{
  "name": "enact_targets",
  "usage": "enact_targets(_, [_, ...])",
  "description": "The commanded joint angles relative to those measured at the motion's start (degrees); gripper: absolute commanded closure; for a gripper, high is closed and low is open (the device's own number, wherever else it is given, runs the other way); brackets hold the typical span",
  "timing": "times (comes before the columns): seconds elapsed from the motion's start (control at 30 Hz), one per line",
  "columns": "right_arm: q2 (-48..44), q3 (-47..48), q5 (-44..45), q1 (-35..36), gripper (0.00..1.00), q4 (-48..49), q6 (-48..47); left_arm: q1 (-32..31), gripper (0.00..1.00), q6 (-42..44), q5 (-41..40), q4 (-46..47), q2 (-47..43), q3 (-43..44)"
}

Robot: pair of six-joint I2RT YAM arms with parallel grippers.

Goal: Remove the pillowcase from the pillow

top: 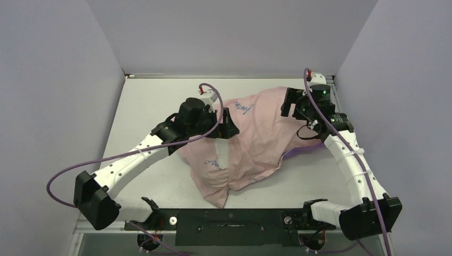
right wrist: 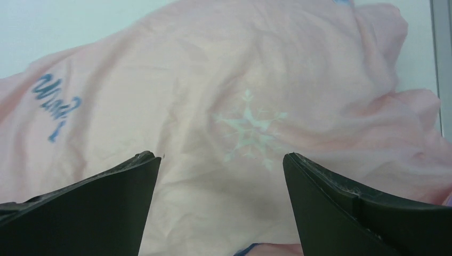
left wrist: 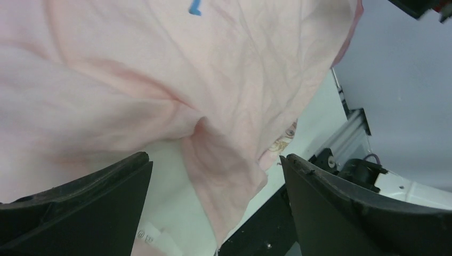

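Observation:
The pillowcase [top: 256, 136] lies inside out across the middle of the table, pale pink with blue lettering and a purple edge [top: 301, 151] at its right. In the right wrist view the pillowcase [right wrist: 250, 96] shows a faint snowflake. The pillow is almost wholly hidden under it; a white patch with a small label [left wrist: 160, 192] shows below the cloth [left wrist: 176, 69]. My left gripper [top: 226, 125] [left wrist: 213, 156] stands open at the cloth's left side, nothing between its fingers. My right gripper [top: 287, 104] [right wrist: 221, 155] hovers open over the cloth's far right part, holding nothing.
A black mounting bar [top: 229, 221] runs along the table's near edge between the arm bases. Grey walls close in the back and both sides. A metal rail [left wrist: 352, 128] runs along the table's edge. Bare tabletop [top: 154, 101] shows at the far left.

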Motion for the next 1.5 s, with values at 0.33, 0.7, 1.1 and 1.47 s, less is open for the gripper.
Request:
enact_targets(0.33, [-4.98, -1.77, -7.24, 27.78, 0.1, 9.2, -4.93, 0.17, 0.04, 0.35, -16.96, -19.53, -11.16, -2.22])
enact_targets(0.7, [-0.83, -9.29, -4.85, 33.24, 0.1, 12.25, -1.86, 2.43, 0.04, 2.41, -15.27, -6.59, -4.87, -7.23])
enact_targets(1.1, [-0.02, -8.3, 1.61, 34.9, 0.1, 12.82, 0.03, 8.91, 0.04, 12.47, -10.33, 2.06, 7.44, 8.63])
enact_targets(1.47, [3.34, -4.64, 9.16, 35.8, 0.1, 15.44, 1.17, 7.83, 0.04, 7.8, -19.7, -8.63, -5.58, 0.42])
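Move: The lettered left flap of the pillowcase lies about 6 cm back and 7 cm left of my left hand, some 11 cm below. From that hand, the white gap is about 4 cm back and 3 cm left, and the cloth's near corner about 22 cm back and 3 cm left. From my right hand, the cloth just right of the gap is roughly 12 cm back, 20 cm left and 12 cm below; the purple edge is about 12 cm back and 5 cm right. My left hand swings about 9 cm left, dips onto the lettered flap with fingers open and tipping steeper, pushes it forward some 10 cm, then rises. Meanwhile my open right hand arcs left and back about 20 cm over the pillowcase, up and then down, turning roughly 40 degrees counter-clockwise at most, and hovers low beside the gap; I can't see it touch. ##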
